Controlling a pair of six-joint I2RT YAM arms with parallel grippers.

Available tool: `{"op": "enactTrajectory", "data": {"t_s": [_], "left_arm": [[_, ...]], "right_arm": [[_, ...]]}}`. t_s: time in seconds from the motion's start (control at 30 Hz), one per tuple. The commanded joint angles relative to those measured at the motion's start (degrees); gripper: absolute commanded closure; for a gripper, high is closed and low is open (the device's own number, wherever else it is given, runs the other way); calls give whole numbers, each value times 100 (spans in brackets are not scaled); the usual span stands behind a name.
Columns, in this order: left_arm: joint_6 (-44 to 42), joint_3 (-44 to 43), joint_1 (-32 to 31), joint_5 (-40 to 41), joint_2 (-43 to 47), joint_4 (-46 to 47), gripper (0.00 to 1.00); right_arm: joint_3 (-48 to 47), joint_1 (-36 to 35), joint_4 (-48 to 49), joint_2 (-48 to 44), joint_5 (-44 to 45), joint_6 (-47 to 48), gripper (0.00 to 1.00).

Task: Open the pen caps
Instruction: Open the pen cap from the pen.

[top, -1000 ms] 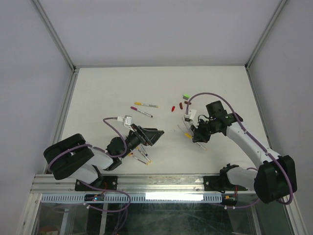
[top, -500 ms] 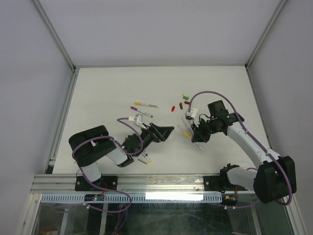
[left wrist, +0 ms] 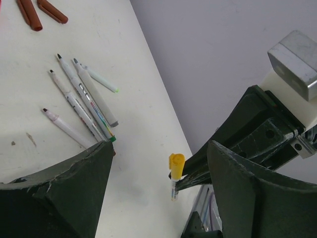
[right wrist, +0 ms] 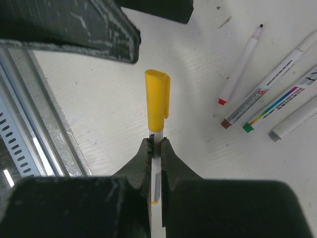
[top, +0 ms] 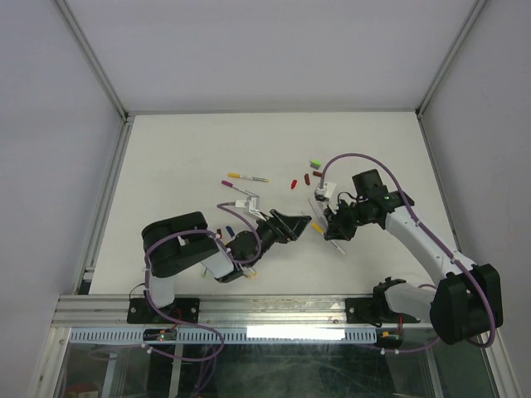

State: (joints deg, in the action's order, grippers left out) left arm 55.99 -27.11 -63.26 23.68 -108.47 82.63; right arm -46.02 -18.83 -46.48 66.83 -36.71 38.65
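Observation:
My right gripper is shut on a thin white pen barrel, just below its yellow pen cap, which is still on the pen. In the left wrist view that cap hangs in the gap of my left gripper, whose jaws stand wide apart on either side and touch nothing. From above, the left gripper meets the right gripper near the table's middle. Loose red, dark red and green caps lie further back.
Several uncapped pens lie side by side under the grippers. Two capped pens lie at the back left and a few more by the left arm. The metal rail marks the table's near edge.
My left arm has swung right to the right gripper's pen, and its jaws have narrowed a little around the yellow cap. The right gripper has stayed almost still, shut on the barrel.

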Motion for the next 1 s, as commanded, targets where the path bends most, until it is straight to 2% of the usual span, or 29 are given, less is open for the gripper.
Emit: {"op": "enactTrajectory", "data": {"t_s": [0.0,0.17,0.33,0.43,0.77,0.9,0.97], "left_arm": [[252,-302,-225,423,-166,957,23],[318,-629,-392,717,-226,487,25],[475,-874,-492,863,-253,0,36],[570,-950,-527,852,-276,-204,40],[856,-1174,-695,897,-312,-905,43],[906,-1256,-758,836,-391,-937,51],[906,-1280,-770,823,-399,-946,61]], "right_arm": [[-170,35,230,-23,-102,-103,100],[-150,31,245,-27,-107,-104,100],[-144,28,260,-47,-102,-96,100],[-144,36,279,-86,-67,-112,100],[-119,36,354,-129,38,-178,100],[-118,37,375,-101,42,-183,100],[-105,37,375,-111,36,-183,100]]}}
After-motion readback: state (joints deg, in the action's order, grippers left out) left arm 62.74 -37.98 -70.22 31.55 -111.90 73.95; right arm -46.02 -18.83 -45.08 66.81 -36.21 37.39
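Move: The yellow cap, on the pen I hold in my right hand, sits about 6 cm to the right of my left hand, 1 cm back and 1 cm above it. The row of uncapped pens lies some 5 cm ahead and 6 cm right of my left hand, about 10 cm below; the loose red cap lies roughly 14 cm ahead and 3 cm left, also 10 cm lower. From my right hand's point, the cap is about 3 cm ahead, 3 cm left and 3 cm up. I bring my left hand about 5 cm to the right and slightly back, rising over 2 cm midway and then easing down most of that, so its still-open fingers come astride the yellow cap. They narrow from wide to about half open without shutting on it. My right hand stays put and keeps its pinch on the pen. ##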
